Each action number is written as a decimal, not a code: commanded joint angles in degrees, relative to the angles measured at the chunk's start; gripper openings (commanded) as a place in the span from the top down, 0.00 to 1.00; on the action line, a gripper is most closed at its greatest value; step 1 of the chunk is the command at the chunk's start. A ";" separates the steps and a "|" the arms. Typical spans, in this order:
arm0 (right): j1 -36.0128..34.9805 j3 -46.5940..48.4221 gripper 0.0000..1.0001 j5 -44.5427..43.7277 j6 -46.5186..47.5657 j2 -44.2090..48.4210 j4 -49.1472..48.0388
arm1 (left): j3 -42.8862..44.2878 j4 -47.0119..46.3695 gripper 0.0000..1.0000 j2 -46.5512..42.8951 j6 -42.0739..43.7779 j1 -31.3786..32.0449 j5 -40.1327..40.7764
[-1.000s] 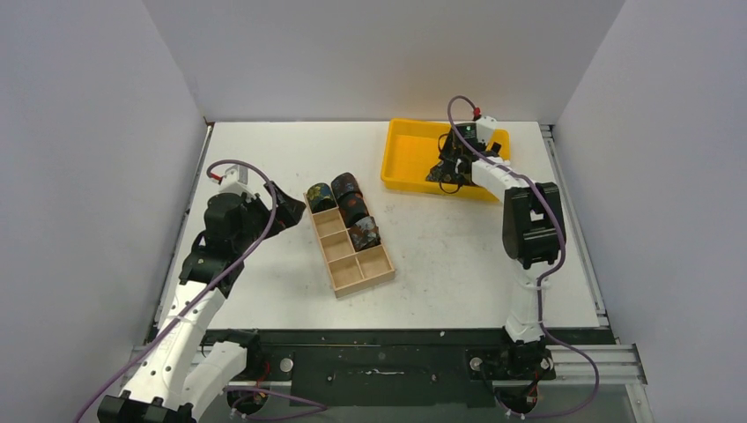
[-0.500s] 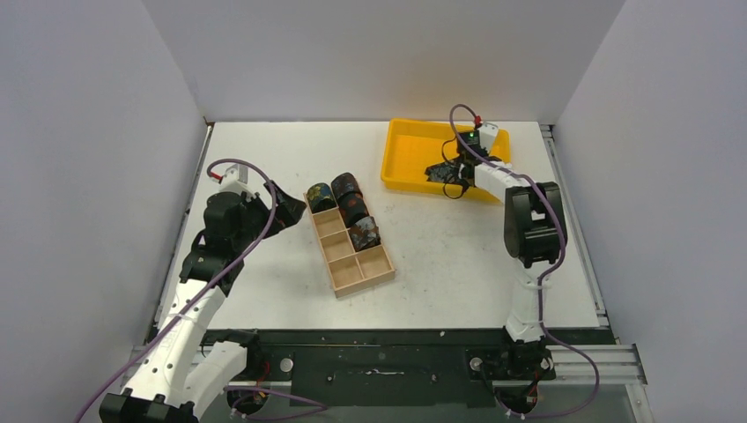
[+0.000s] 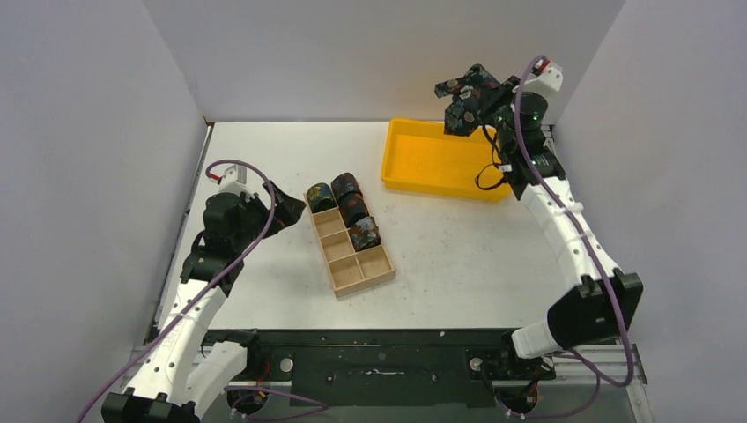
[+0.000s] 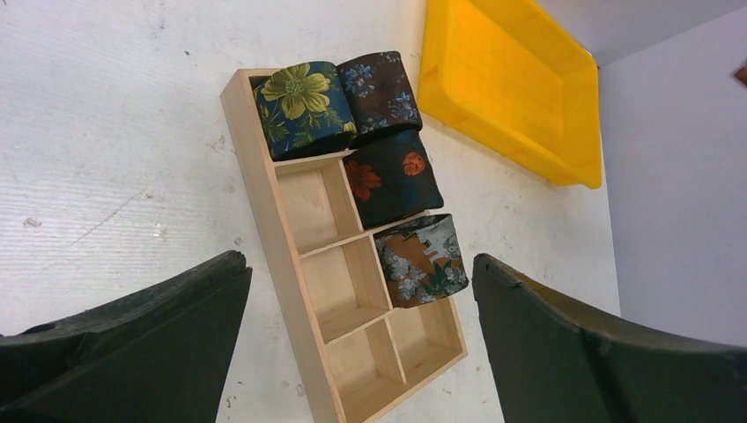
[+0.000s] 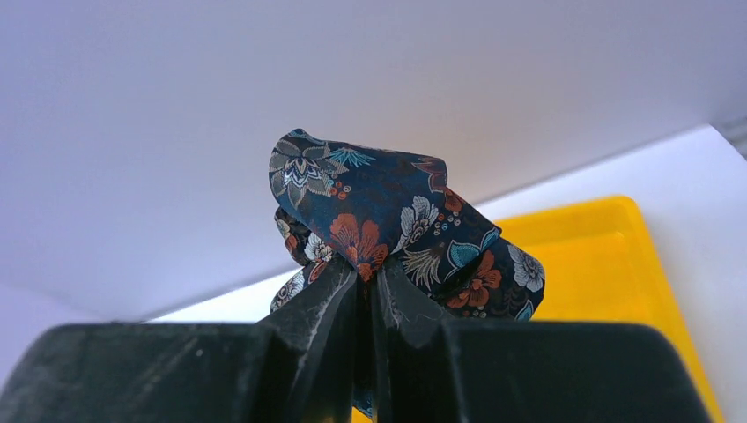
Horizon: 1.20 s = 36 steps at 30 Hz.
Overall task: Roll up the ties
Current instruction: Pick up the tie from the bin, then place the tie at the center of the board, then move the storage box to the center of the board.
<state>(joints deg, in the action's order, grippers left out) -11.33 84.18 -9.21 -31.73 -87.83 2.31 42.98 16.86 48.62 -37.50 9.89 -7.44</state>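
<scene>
My right gripper is raised high above the yellow tray, shut on a bunched dark floral tie. The wrist view shows that tie pinched between the closed fingers, its folds bulging above them. Several rolled ties sit in the wooden box; up close, a green-flowered roll, a dark roll, a red-flowered roll and a grey-brown roll. My left gripper hovers open left of the box, holding nothing.
The yellow tray stands at the back right of the white table and looks empty. Some box compartments are empty. Grey walls close in the table on three sides.
My right gripper shut on the tie in the yellow tray, then lifted it high up, out of the tray. The left arm has not moved.
</scene>
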 commanded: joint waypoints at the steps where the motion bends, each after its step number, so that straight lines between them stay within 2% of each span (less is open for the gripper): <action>1: -0.79 -6.07 0.95 9.32 -2.69 11.49 -5.31 | 0.02 -3.61 0.03 -0.44 -0.57 -0.49 -1.57; 3: -1.34 -10.29 0.95 13.30 -3.53 16.71 -5.10 | -0.32 -4.47 0.03 -0.36 -0.60 -0.49 -2.61; 11: -7.47 -30.68 0.95 12.47 -0.43 36.03 8.10 | -0.46 -5.32 0.03 0.30 0.18 1.01 -4.23; 14: -10.67 -39.34 0.95 14.17 -0.40 40.76 11.02 | 1.25 -2.04 0.03 1.47 2.01 3.56 -0.76; 17: -12.40 -46.33 0.93 14.17 -1.46 44.12 13.34 | 3.87 5.83 0.03 4.15 3.61 8.25 8.86; 18: -12.50 -47.95 0.86 14.26 -1.69 45.06 13.35 | 4.74 7.99 0.03 5.29 3.75 9.74 11.97; 20: -12.64 -49.42 0.49 14.23 -1.80 45.54 13.58 | 6.22 11.32 0.02 8.90 3.86 11.17 14.84; 21: -12.71 -49.64 0.35 14.20 -1.69 45.35 13.72 | 6.72 12.72 0.08 10.47 3.87 11.20 15.13; 23: -12.80 -49.42 0.22 13.79 -1.52 44.81 13.98 | 6.23 13.27 0.15 13.30 3.42 11.25 14.21; 26: -12.96 -49.52 0.15 14.35 -0.70 44.31 13.20 | 4.42 11.58 0.17 18.16 2.31 11.14 11.45; 32: -13.13 -51.42 0.13 16.56 -0.14 44.39 11.59 | 3.85 5.85 0.18 28.54 -0.13 11.87 7.85; 36: -13.18 -52.25 0.13 17.87 -0.31 45.29 11.59 | 5.87 4.48 0.30 35.49 -0.77 12.66 7.63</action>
<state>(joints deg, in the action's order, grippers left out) -24.10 32.73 6.76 -32.56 -44.01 16.56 46.65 25.26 79.55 -36.99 21.71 1.61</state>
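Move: The right hand already holds the tie high above the table. Its landing spot, bare table right of the wooden box, lies about 26 cm back, 8 cm left and 33 cm below. From this hand the box is some 14 cm back and 30 cm left, the yellow bin about 8 cm ahead and 4 cm left. From the left hand, the box is roughly 6 cm ahead, 12 cm right and 17 cm below, its yellow-flowered roll 15 cm ahead and 4 cm right. The right hand keeps its pinch on the tie while swinging back about 25 cm, first rising, then sinking to 20 cm below its start, drifting left, tipping down and turning counter-clockwise; it then opens wide, lets go of the tie and stays there. The left hand descends some 16 cm to the box's left wall, tipping down, fingers narrowing slightly; contact can't be seen. ##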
